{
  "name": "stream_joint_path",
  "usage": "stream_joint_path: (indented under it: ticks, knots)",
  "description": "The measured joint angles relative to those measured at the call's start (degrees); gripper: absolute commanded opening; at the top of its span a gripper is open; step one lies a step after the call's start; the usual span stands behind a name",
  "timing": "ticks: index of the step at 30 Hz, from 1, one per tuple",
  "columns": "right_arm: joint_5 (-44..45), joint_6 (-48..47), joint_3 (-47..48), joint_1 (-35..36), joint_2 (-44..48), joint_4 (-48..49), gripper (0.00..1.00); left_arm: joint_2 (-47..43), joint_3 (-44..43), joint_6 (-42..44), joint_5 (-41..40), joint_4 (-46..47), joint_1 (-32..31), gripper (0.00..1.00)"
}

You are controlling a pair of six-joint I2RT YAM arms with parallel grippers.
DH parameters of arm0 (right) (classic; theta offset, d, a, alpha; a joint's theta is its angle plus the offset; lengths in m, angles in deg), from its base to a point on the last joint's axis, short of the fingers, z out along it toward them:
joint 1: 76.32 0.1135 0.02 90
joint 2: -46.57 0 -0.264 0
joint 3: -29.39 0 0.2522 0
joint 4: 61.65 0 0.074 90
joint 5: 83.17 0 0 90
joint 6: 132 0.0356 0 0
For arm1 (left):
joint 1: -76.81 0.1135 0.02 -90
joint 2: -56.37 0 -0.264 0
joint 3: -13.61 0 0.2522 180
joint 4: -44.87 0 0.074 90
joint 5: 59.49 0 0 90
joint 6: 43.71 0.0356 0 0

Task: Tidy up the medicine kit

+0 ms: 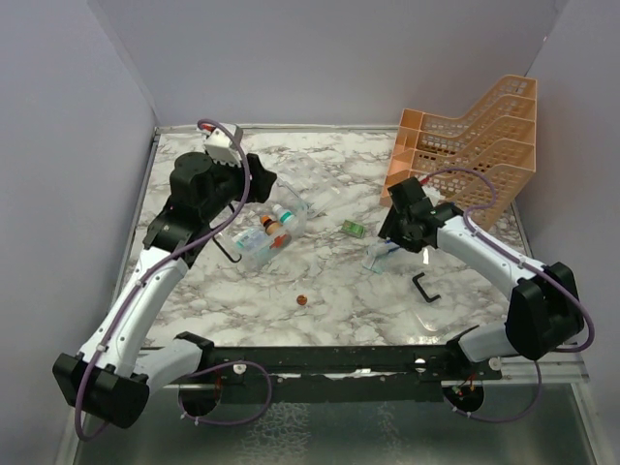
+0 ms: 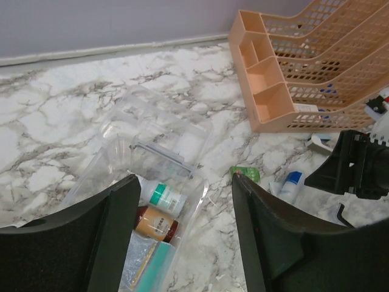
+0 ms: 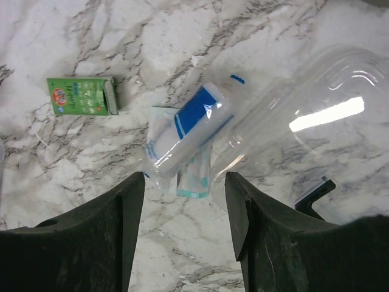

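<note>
The clear medicine kit box (image 1: 266, 232) lies open at centre left and holds small bottles and sachets (image 2: 159, 210). My left gripper (image 2: 185, 182) is open and empty, hovering over the box's right wall (image 2: 194, 201). My right gripper (image 3: 184, 182) is open and empty just above a wrapped blue-and-white roll (image 3: 191, 131) lying on a teal sachet (image 3: 196, 176). The clear lid (image 3: 316, 128) lies to the right of the roll, its black handle (image 1: 426, 287) loose nearby. A green carton (image 3: 80, 96) lies to the left, also seen in the top view (image 1: 354, 229).
An orange mesh tiered rack (image 1: 475, 145) stands at the back right. A small red-brown item (image 1: 302, 300) lies on the marble near the front centre. Grey walls close off the back and sides.
</note>
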Motion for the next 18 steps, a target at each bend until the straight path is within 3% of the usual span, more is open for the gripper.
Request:
stream_joint_path:
  ticks: [7, 18]
  knots:
    - [-0.48, 6.64, -1.7, -2.86, -0.02, -0.85, 0.57, -4.31, 1.27, 0.83, 0.22, 3.54, 0.0, 0.81]
    - [-2.91, 12.59, -2.38, -7.15, -3.45, -0.42, 0.57, -6.01, 2.47, 1.16, 2.91, 4.87, 0.0, 0.87]
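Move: The bagged blue-and-white bottle lies some 3 cm ahead of the open right hand, roughly centred sideways and about 7 cm below. At about that same low level, the green box is some 9 cm ahead and 8 cm left of the hand, and the black hex key about 8 cm back and 11 cm right. From the raised left hand, the bottle is about 30 cm right, 2 cm back and 29 cm down. The open right hand sinks about 3 cm towards the bottle, shifting right, turning clockwise; the left rises, opening wider. ##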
